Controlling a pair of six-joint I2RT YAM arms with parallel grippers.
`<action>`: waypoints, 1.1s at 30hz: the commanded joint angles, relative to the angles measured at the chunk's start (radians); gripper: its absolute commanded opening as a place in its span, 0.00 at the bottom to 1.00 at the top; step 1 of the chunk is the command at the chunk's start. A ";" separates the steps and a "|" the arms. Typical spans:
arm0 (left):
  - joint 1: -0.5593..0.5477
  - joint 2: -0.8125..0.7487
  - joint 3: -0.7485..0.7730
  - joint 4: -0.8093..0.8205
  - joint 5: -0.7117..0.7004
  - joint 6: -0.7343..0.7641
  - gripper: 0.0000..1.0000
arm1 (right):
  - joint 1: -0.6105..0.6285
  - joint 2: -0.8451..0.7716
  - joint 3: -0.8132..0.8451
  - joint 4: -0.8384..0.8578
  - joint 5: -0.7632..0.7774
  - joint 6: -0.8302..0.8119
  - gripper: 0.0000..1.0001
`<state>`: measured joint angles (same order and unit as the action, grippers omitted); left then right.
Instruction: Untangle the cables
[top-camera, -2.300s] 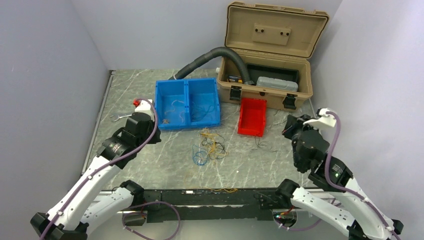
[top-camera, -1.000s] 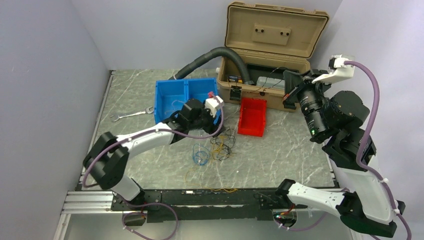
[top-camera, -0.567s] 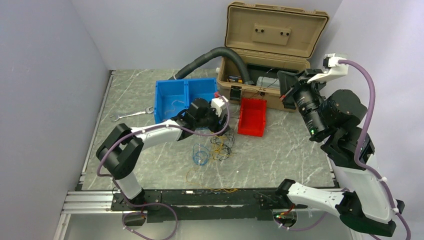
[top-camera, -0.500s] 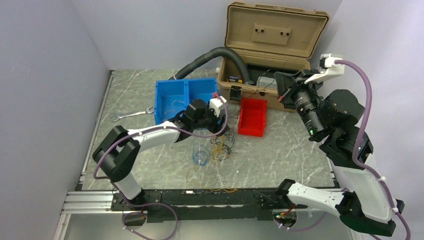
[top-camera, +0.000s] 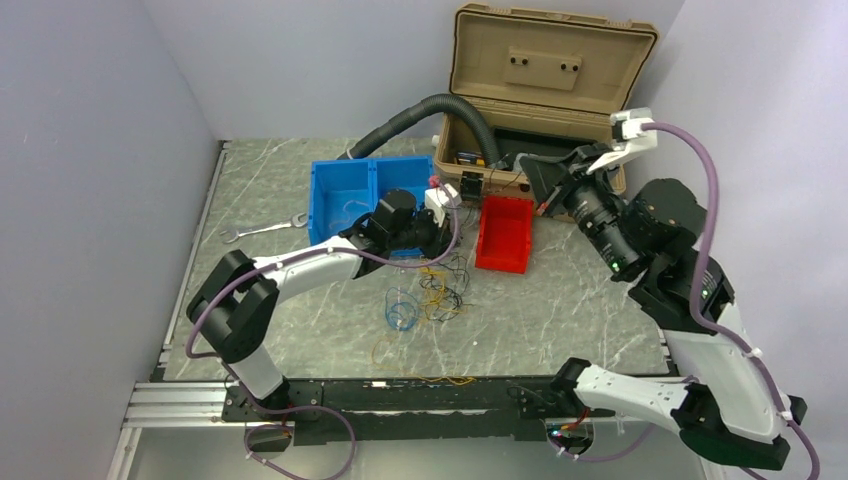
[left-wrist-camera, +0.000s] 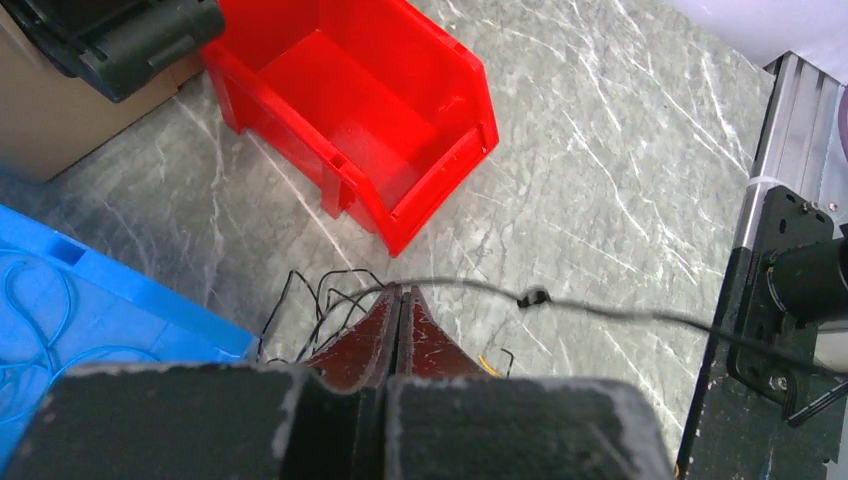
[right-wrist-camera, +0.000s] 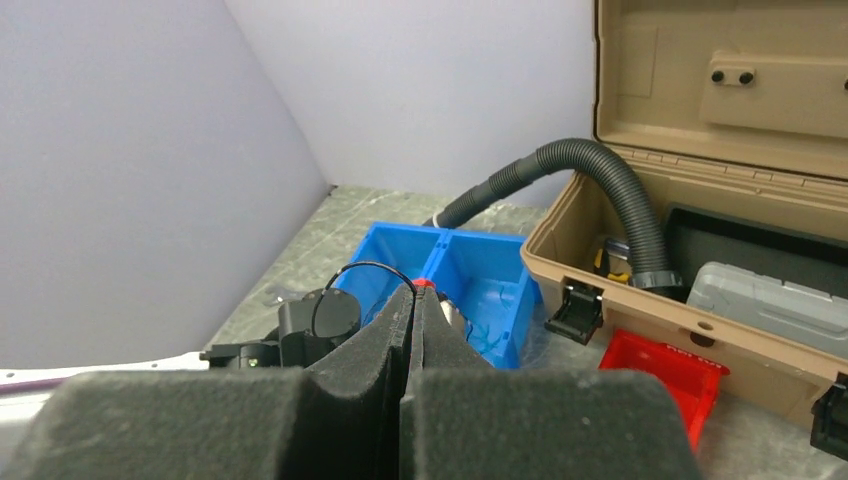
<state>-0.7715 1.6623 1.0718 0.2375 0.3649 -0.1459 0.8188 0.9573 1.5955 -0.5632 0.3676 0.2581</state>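
Note:
The cables (top-camera: 425, 295) lie tangled on the table in front of the blue bin: yellow and black wires and a blue loop (top-camera: 400, 310). One black cable (left-wrist-camera: 600, 312) is stretched above the table, with a small dark knot on it. My left gripper (top-camera: 452, 240) is low over the tangle, shut on this black cable at its fingertips (left-wrist-camera: 400, 290). My right gripper (top-camera: 528, 175) is raised in front of the toolbox. It is shut on a black cable (right-wrist-camera: 365, 268) that loops out of its tips (right-wrist-camera: 415, 288).
The blue two-compartment bin (top-camera: 375, 205) holds several thin wires. A red bin (top-camera: 503, 233) sits right of the tangle, in front of the open tan toolbox (top-camera: 540, 100). A grey corrugated hose (top-camera: 420, 110) runs into the toolbox. A wrench (top-camera: 262, 230) lies at the left.
My left gripper was open over the tangle and has closed on the black cable. My right gripper has swung left and up, still shut on its cable.

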 joint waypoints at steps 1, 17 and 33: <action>-0.005 -0.104 0.041 -0.072 -0.016 0.016 0.00 | 0.000 -0.061 0.004 0.064 0.037 0.002 0.00; -0.009 -0.533 0.279 -0.544 -0.069 0.062 0.49 | 0.001 -0.279 -0.338 0.139 0.256 0.053 0.00; -0.017 -0.281 0.078 -0.166 -0.074 0.180 0.99 | 0.000 -0.076 0.063 0.118 0.086 0.046 0.00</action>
<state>-0.7834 1.3567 1.1267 -0.1051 0.2893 -0.0418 0.8188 0.8417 1.5848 -0.4694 0.5243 0.3069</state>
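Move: The left fingers already pinch the black cable, whose other end the right hand holds high. From the left hand the yellow-and-black tangle lies roughly 7 cm back, 1 cm left and 14 cm below; the red bin about 5 cm ahead and 13 cm right, the blue bin some 10 cm ahead and 17 cm left. From the right hand the tangle is level fore-and-aft, roughly 14 cm left and 48 cm below. The left hand pulls its pinched black cable fast up some 30 cm, swinging about 10 cm left and 9 cm back as the fingertips tip upward, then spreads its fingers wide at the top, lets the cable go and drops about 20 cm back towards the tangle, easing forward and right and undoing most of the tilt. Meanwhile the right hand, still shut on its end of the black cable, draws to its right and down while turning clockwise, then rises about 10 cm with a slight return to the left. ##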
